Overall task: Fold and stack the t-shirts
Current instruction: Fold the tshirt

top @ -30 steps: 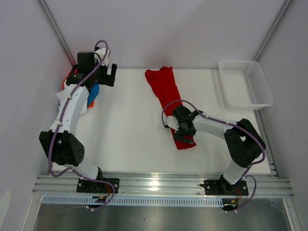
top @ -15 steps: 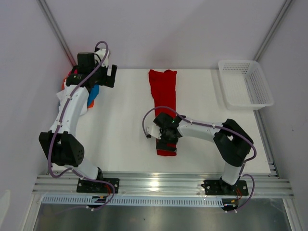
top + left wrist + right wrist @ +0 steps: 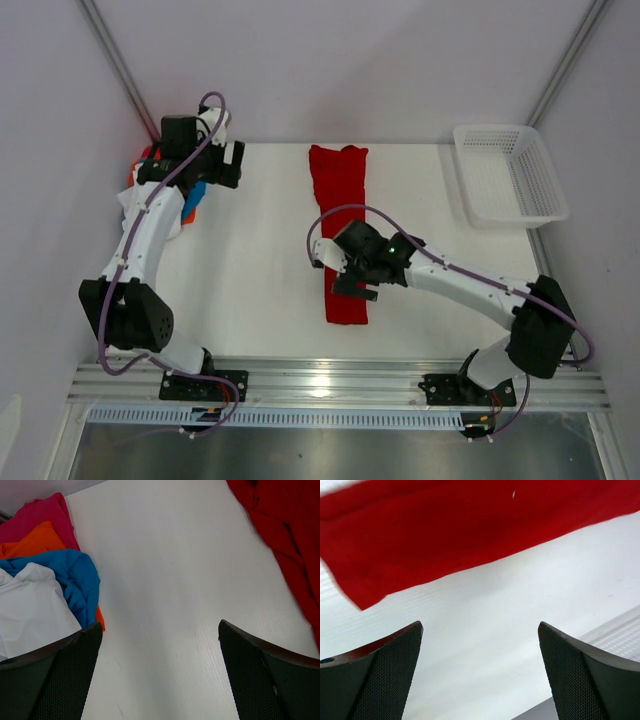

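Observation:
The red t-shirt [image 3: 340, 200] lies folded into a long narrow strip running from the back of the table toward the front. My right gripper [image 3: 352, 285] hovers open over the strip's near part. In the right wrist view the red cloth [image 3: 470, 525] crosses the top, and only bare table shows between the fingers of the right gripper [image 3: 480, 625]. A pile of t-shirts [image 3: 170, 205] sits at the far left: pink [image 3: 40, 515], orange [image 3: 35, 542], blue [image 3: 75, 575] and white [image 3: 30, 605]. My left gripper [image 3: 230, 162] hangs open beside the pile, holding nothing.
A white mesh basket [image 3: 508, 175] stands at the back right corner. The aluminium rail [image 3: 330, 380] runs along the table's near edge. Slanted frame posts rise at the back left and back right.
The red strip's near end swung left, so it now lies straight instead of slanted. The right gripper then drew back a little and its elbow swung out to the right. The left arm barely moved.

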Controlling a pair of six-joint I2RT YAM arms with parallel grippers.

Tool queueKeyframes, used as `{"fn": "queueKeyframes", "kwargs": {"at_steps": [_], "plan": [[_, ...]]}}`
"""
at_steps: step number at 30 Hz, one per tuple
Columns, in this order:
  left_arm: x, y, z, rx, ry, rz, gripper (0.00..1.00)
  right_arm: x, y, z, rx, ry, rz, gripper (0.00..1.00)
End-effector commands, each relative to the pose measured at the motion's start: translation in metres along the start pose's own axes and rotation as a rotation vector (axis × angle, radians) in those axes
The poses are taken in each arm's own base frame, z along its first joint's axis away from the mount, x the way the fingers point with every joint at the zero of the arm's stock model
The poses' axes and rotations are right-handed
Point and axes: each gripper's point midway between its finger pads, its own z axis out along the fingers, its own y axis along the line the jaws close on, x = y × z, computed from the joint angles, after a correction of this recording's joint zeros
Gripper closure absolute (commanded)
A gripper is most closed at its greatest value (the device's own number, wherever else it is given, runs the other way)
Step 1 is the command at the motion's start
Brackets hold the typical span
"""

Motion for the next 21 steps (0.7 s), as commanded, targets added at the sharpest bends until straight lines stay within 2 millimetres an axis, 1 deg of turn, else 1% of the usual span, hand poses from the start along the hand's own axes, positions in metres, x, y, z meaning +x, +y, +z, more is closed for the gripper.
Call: {"fn": "queueKeyframes", "kwargs": {"at_steps": [1, 2, 3, 4, 5, 6, 8, 9, 10, 11, 12, 14, 17, 19, 21], "plan": [[-0.028, -0.005, -0.031, 0.023, -0.121, 0.015, 0.01, -0.019, 0.010, -0.045, 0.030, -0.067, -0.016, 0.01], [-0.032, -0.004, -0.035, 0.019, -0.130, 0.014, 0.01, -0.018, 0.021, -0.047, 0.011, -0.060, -0.028, 0.01], [-0.033, -0.003, -0.038, 0.016, -0.131, 0.019, 0.01, -0.019, 0.044, -0.046, -0.011, -0.056, -0.056, 0.01], [-0.034, -0.003, -0.039, 0.012, -0.133, 0.019, 0.01, -0.020, 0.056, -0.044, -0.014, -0.052, -0.074, 0.01], [-0.037, -0.002, -0.041, 0.007, -0.140, 0.020, 0.01, -0.011, 0.071, -0.038, -0.023, -0.023, -0.102, 0.01], [-0.038, -0.002, -0.043, 0.007, -0.141, 0.020, 0.01, -0.010, 0.085, -0.035, -0.062, -0.019, -0.103, 0.01], [-0.037, -0.002, -0.044, 0.005, -0.142, 0.020, 0.01, -0.008, 0.083, -0.024, -0.031, -0.026, -0.098, 0.01], [-0.037, -0.002, -0.045, 0.005, -0.144, 0.017, 0.01, 0.002, 0.084, -0.018, 0.005, -0.005, -0.124, 0.01], [-0.037, -0.002, -0.045, 0.005, -0.145, 0.016, 0.01, -0.008, 0.088, -0.019, 0.010, -0.060, -0.121, 0.01], [-0.034, -0.002, -0.044, 0.004, -0.140, 0.015, 0.01, -0.010, 0.093, -0.020, -0.009, -0.080, -0.116, 0.01], [-0.034, -0.002, -0.044, 0.003, -0.140, 0.017, 0.01, -0.011, 0.107, -0.016, -0.035, -0.107, -0.130, 0.01], [-0.033, -0.001, -0.042, -0.003, -0.136, 0.018, 0.01, -0.008, 0.117, -0.012, -0.019, -0.122, -0.165, 0.01], [-0.029, 0.000, -0.038, -0.006, -0.123, 0.017, 0.01, 0.003, 0.132, 0.002, 0.014, -0.118, -0.226, 0.01], [-0.029, 0.001, -0.036, -0.008, -0.122, 0.020, 0.01, -0.003, 0.142, 0.002, -0.006, -0.153, -0.225, 0.01], [-0.027, 0.001, -0.034, -0.008, -0.116, 0.018, 0.01, -0.014, 0.147, -0.002, -0.028, -0.200, -0.213, 0.01]]}}
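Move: The red t-shirt lies as a narrow strip; its near end is about 5 cm back from the right hand, 4 cm to its left and 10 cm below. The strip's far end is roughly 34 cm ahead of that hand and 5 cm left; the white basket is some 30 cm ahead and 34 cm right. From the left hand, the near end lies about 23 cm back, 28 cm right and 25 cm down. The open right hand arcs back some 13 cm past the shirt's near end, sinking; left hand lifts slightly. ##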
